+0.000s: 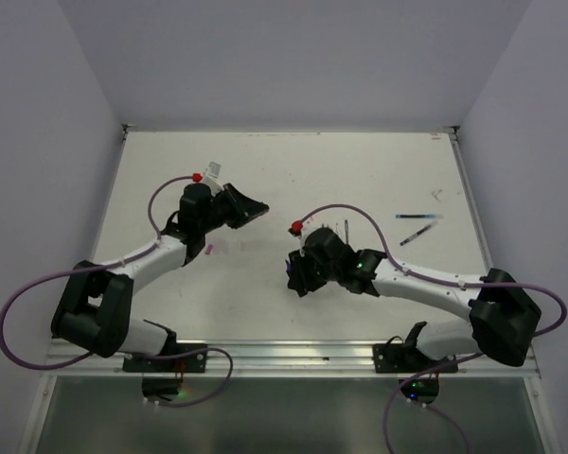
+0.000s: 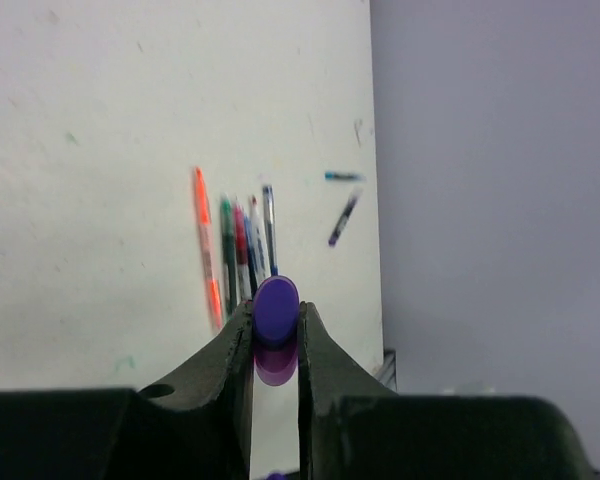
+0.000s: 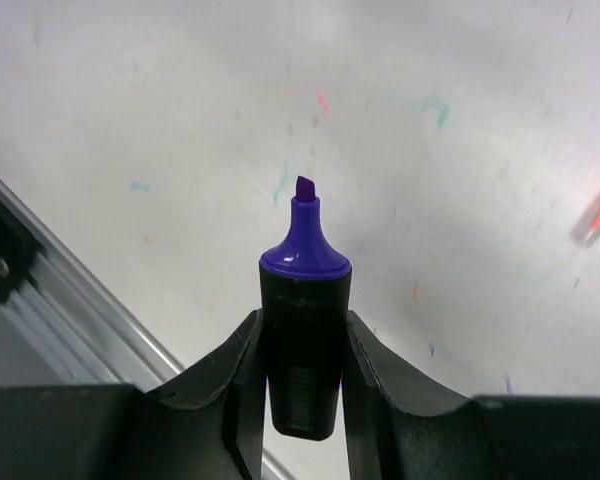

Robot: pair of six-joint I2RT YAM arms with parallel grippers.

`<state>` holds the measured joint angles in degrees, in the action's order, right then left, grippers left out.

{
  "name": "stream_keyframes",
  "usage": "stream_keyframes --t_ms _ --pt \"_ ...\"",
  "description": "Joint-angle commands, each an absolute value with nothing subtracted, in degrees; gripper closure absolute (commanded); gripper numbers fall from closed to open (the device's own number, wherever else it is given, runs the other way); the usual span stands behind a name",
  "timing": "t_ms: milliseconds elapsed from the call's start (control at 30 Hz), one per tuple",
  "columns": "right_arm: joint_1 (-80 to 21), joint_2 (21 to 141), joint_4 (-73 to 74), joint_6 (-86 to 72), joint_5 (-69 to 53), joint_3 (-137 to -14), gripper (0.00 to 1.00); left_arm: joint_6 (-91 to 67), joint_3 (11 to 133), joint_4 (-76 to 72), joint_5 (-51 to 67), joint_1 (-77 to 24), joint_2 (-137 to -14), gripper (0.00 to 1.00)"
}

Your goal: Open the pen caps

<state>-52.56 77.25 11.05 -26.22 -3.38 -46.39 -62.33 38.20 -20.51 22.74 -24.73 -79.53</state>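
My left gripper is shut on a purple pen cap, whose round end faces the camera. In the top view the left gripper hangs over the middle-left of the table. My right gripper is shut on a black highlighter with a purple collar. Its purple chisel tip is bare and points away over the table. From above, the right gripper sits near the table's centre, apart from the left one.
A row of several pens, orange, green, red and blue, lies side by side beyond the left gripper. Two loose dark pens lie at the right of the table. The metal front rail runs past the right gripper.
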Motion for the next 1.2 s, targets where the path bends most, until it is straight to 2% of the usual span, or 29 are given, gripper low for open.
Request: stream_keyframes --t_ms 0,67,133,200,267,367,533,867,1167 --pt "-54.84 73.75 13.18 -29.96 -0.18 -42.29 1.00 -63.20 41.39 -25.39 21.27 -18.99 -80.42 1.00" --pt "-55.02 73.04 13.62 -30.32 -0.18 -41.75 1.00 -62.06 42.09 -27.06 22.23 -17.49 -80.42 1.00" --pt "-54.84 71.46 15.37 -30.59 4.89 -42.18 1.00 -59.52 43.50 -24.63 22.68 -16.61 -80.07 1.00" --pt "-52.75 71.45 19.41 -28.49 7.55 -45.16 1.00 -51.45 47.09 -12.88 18.39 -16.52 -78.41 1.00" --pt "-49.68 72.42 23.19 -26.73 8.61 -48.06 1.00 -44.51 48.16 -0.39 10.32 -16.52 -77.00 1.00" --pt "-37.49 73.21 24.96 -23.74 6.78 -49.74 1.00 -38.17 46.68 10.68 -2.40 -15.91 -72.44 1.00" --pt "-27.43 76.81 24.44 -18.73 6.68 -51.76 1.00 -34.81 44.30 20.20 -17.90 -14.59 -71.01 1.00" --pt "-17.67 84.11 20.57 -16.79 3.43 -50.89 1.00 -36.38 39.29 19.07 -24.61 -9.49 -78.22 1.00" --pt "-17.05 89.56 16.88 -17.23 0.62 -49.57 0.97 -36.91 38.06 15.56 -22.86 -9.23 -81.91 1.00"
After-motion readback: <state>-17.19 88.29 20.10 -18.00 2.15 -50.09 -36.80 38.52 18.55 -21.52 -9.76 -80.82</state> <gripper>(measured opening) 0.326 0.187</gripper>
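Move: Ending the row of loose caps is the free spot for the left hand's purple cap, about 25 cm left, 2 cm back and 15 cm below that hand; the magenta cap lies 7 cm right of the spot and 1 cm nearer the base. The right hand's uncapped purple marker goes to bare table about 12 cm ahead, 20 cm right and 9 cm below; the clear blue pen lies 5 cm left of there and 1 cm farther out, the orange pen 16 cm left and 1 cm farther out. Parting, both hands keep their grips. The left briefly goes forward-left, then sweeps left, down and back, some 25 cm left overall, rolling its left side up and turning counter-clockwise until the fingers point down beside the caps. The right first dips back and down, then swings right and forward past the pens, turns about 30 degrees clockwise and sinks. ##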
